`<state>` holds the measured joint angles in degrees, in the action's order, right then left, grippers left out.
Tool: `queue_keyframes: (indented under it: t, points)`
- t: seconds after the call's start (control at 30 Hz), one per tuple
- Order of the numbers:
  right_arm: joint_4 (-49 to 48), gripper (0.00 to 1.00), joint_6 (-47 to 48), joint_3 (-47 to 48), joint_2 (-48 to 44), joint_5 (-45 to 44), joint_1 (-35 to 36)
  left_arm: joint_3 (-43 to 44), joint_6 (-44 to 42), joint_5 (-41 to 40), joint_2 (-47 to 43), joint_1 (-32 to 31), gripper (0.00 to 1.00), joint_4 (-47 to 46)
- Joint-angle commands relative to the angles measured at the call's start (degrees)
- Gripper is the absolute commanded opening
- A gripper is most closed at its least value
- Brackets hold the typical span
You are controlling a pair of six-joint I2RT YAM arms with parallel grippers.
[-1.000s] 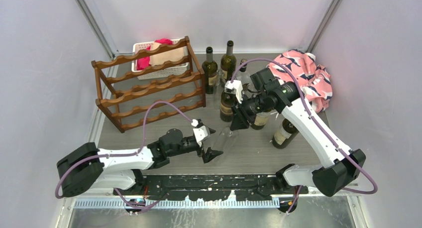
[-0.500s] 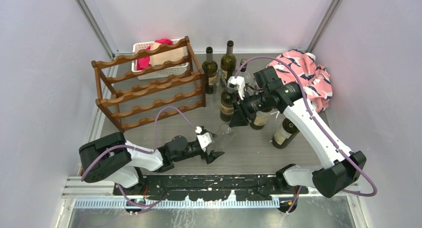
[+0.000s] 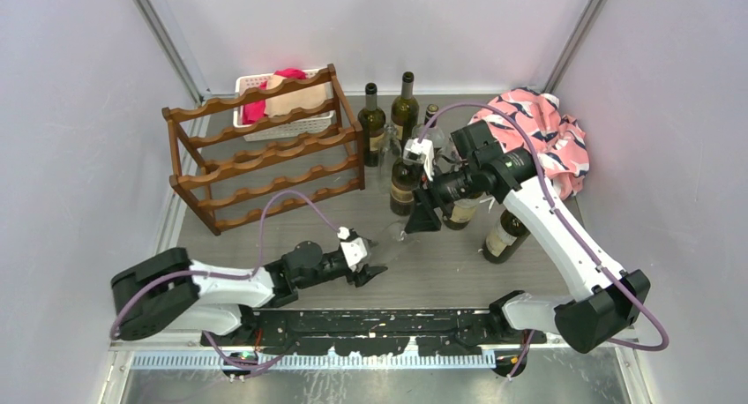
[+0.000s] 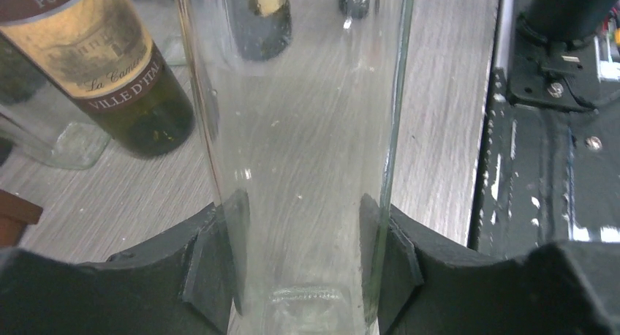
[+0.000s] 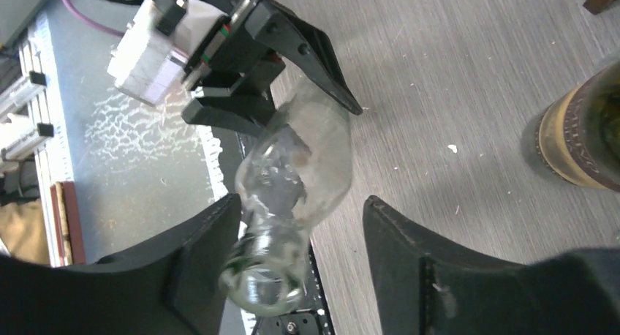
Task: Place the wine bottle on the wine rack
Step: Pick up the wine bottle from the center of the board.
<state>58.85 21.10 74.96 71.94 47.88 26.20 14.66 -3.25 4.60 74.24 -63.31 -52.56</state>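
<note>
A clear glass wine bottle (image 3: 393, 238) hangs tilted above the table in the middle, between my two grippers. My left gripper (image 3: 369, 263) is shut on its lower body. In the left wrist view both pads (image 4: 219, 265) press the glass of the bottle (image 4: 300, 130). My right gripper (image 3: 415, 217) stands open around the neck. In the right wrist view the bottle's neck (image 5: 274, 258) leans on one finger, with a gap to the other. The dark reddish-brown wine rack (image 3: 265, 148) stands at the back left, with no bottle showing on its rails.
Several dark wine bottles (image 3: 405, 108) stand behind and beside my right gripper, and one (image 3: 504, 234) leans at the right. A white basket (image 3: 256, 86) with red cloth sits behind the rack. A pink patterned cloth (image 3: 540, 135) lies at the back right.
My left gripper has closed on the clear bottle's body. My right gripper, shut on the neck before, has opened. The left arm has shifted its pose near the front edge.
</note>
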Motion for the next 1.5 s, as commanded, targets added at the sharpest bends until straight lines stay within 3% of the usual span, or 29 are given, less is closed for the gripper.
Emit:
queue_keyframes:
  t: [0.0, 0.17, 0.4, 0.67, 0.87, 1.13, 1.17, 1.23, 1.47]
  points:
    - [4.1, 0.74, 4.2, 0.9, -1.7, 2.8, 0.2, 0.5, -7.1, 4.6, -9.4, -0.3, 0.0, 8.3]
    - [10.8, 0.85, 10.6, 5.6, -1.7, 1.6, 0.2, 1.3, -12.0, 6.2, -18.4, -0.2, 0.0, 22.8]
    - [19.1, 0.87, 19.2, 12.9, -2.0, -0.8, 0.2, 5.0, -13.9, 8.9, -25.3, 0.1, 0.0, 40.7]
    - [31.5, 0.88, 38.9, 16.5, -1.2, 3.6, 0.2, 8.9, -14.0, 8.8, -23.3, 0.0, 0.0, 46.5]
    - [35.1, 0.9, 53.3, 12.2, 0.5, 8.8, 0.5, 12.6, -16.3, 8.9, -20.9, 0.1, 0.0, 49.6]
    - [19.9, 0.9, 39.3, 7.7, 1.4, 2.4, 5.4, 17.9, -15.4, 11.3, -16.8, 0.2, 0.0, 54.2]
    - [18.1, 0.97, 37.4, 7.3, 1.5, 0.7, 6.6, 18.5, -14.7, 12.0, -15.9, 0.3, 0.0, 54.5]
    - [14.4, 1.0, 33.5, 6.7, 1.8, -2.3, 8.6, 19.9, -13.2, 13.5, -14.8, 0.7, 0.0, 55.0]
    - [8.0, 1.0, 28.9, 2.4, 2.0, -7.4, 13.6, 20.2, -8.0, 17.6, -14.3, 2.3, 0.0, 53.2]
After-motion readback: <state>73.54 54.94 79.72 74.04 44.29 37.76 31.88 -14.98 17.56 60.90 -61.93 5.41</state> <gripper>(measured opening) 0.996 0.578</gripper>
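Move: The clear wine bottle slants up between the hands, its base end already in the left fingers: its middle is about 5 cm right, 2 ahead and 6 above the left hand, and 4 left, 2 back and 7 below the right hand, whose fingers are already loosening round the neck. The labelled dark bottle stands some 18 cm ahead and 6 right of the left hand; the rack about 22 ahead, 25 left. From the right hand a second dark bottle stands 11 ahead, 11 right. The left hand keeps its grip near the wine bottle's base and carries it back and left about 5 cm, sinking a little late in that stretch, then easing right again, while the wrist tips the fingers down some 25 degrees and swings them clockwise. The right hand spreads its fingers wide to free the neck, draws back about 6 cm and rises 4, then sinks again and eases forward and left with a counter-clockwise turn of some 30 degrees, ending open over the neck end. ##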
